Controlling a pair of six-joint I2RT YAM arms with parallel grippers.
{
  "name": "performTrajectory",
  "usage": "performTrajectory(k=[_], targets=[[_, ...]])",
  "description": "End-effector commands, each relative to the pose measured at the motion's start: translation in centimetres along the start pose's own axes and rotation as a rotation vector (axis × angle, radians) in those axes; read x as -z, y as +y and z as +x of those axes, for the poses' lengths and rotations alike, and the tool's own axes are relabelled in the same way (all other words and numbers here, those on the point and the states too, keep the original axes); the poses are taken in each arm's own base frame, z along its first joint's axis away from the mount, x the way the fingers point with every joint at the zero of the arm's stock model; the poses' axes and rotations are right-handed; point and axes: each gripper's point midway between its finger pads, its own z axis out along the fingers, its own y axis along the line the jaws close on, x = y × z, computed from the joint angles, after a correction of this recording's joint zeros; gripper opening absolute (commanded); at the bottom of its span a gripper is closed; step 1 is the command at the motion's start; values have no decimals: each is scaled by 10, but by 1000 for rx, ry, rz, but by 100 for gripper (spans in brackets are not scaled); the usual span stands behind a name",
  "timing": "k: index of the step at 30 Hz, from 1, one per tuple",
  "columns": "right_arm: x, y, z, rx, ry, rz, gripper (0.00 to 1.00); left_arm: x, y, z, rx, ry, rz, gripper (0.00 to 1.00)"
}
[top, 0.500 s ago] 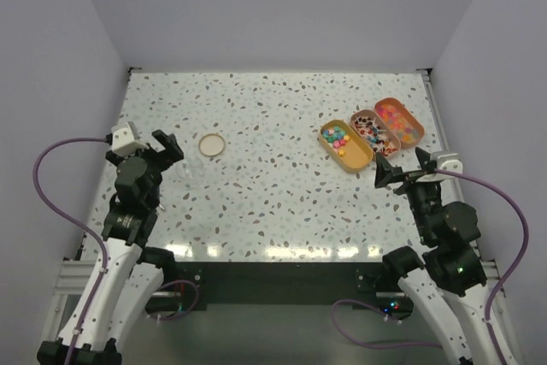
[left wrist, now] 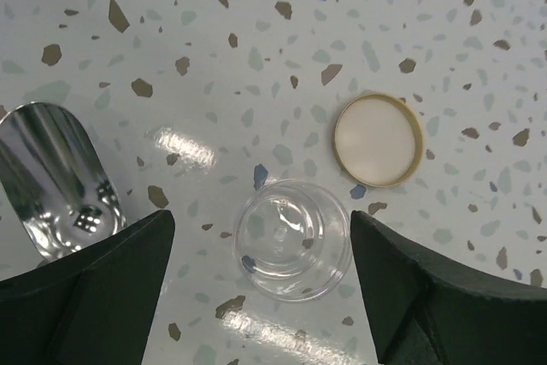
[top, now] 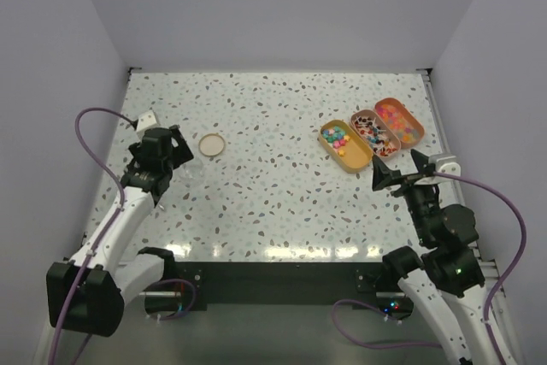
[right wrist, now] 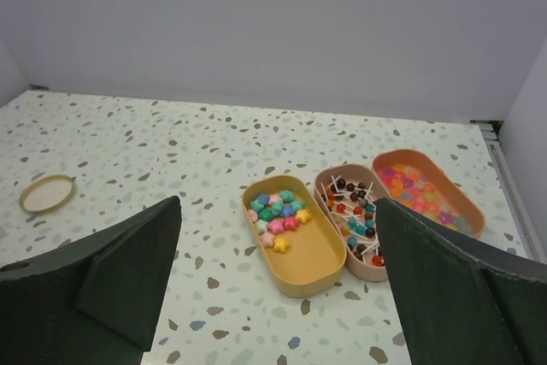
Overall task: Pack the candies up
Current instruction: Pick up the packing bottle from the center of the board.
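Observation:
The candies [right wrist: 278, 213] are small sweets in mixed colours lying in a yellow oval tray [right wrist: 329, 258], also at the right of the table in the top view [top: 335, 137]. More sweets fill an orange tray [right wrist: 427, 187], and a pink tray [right wrist: 342, 245] between them holds lollipops. My right gripper [right wrist: 278, 207] is open, hovering short of the trays with nothing between its fingers. My left gripper [left wrist: 261, 241] is open above a clear empty jar [left wrist: 293, 239], one jaw on each side, not touching it. A beige lid [left wrist: 379, 139] lies just beyond the jar.
A shiny metal scoop [left wrist: 55, 179] lies on the table left of the jar. Walls enclose the speckled table [top: 273, 168] at the back and both sides. The lid [top: 212, 144] sits in the left half, the trays at the back right.
The left arm has lowered and turned down over the clear jar. The right gripper has barely shifted.

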Motion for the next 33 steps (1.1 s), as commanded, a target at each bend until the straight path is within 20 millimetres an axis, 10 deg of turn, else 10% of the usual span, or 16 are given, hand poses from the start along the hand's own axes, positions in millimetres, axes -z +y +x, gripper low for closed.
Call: performTrajectory(k=[1,7,22,30,33], targets=[[-1,3,-10,-20,-55,-11,99,-13,-4,12,6,88,-15,87],[0,3,-11,-22,-66,-13,99,-31,-5,36,-20,188,-40,63],[3,-1,-12,-15,-82,3,99,-44,23,69,-86,270,-179,38],[4,-2,-12,-8,-89,8,99,-41,6,66,-114,284,-111,0],[5,-3,-13,-9,-95,9,99,-34,-22,68,-165,288,-42,0]])
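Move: The packing bottle, a clear jar, stands about level with the left gripper fore and aft, some 3 cm to its right, its middle about 13 cm below. Its round lid lies roughly 9 cm ahead and 8 cm right of the gripper, the metal scoop about 14 cm to the gripper's left and level with it. From the right gripper the bottle is some 52 cm left, about 10 cm ahead and 29 cm below. Lower the left gripper about 10 cm to the packing bottle's left rim, easing the descent midway and tipping the fingers some 20 degrees more downward. Close the nearly wide-open fingers on the way down until they are almost shut, pinching the left wall at the rim between the tips, with a slight shift right at the end. ##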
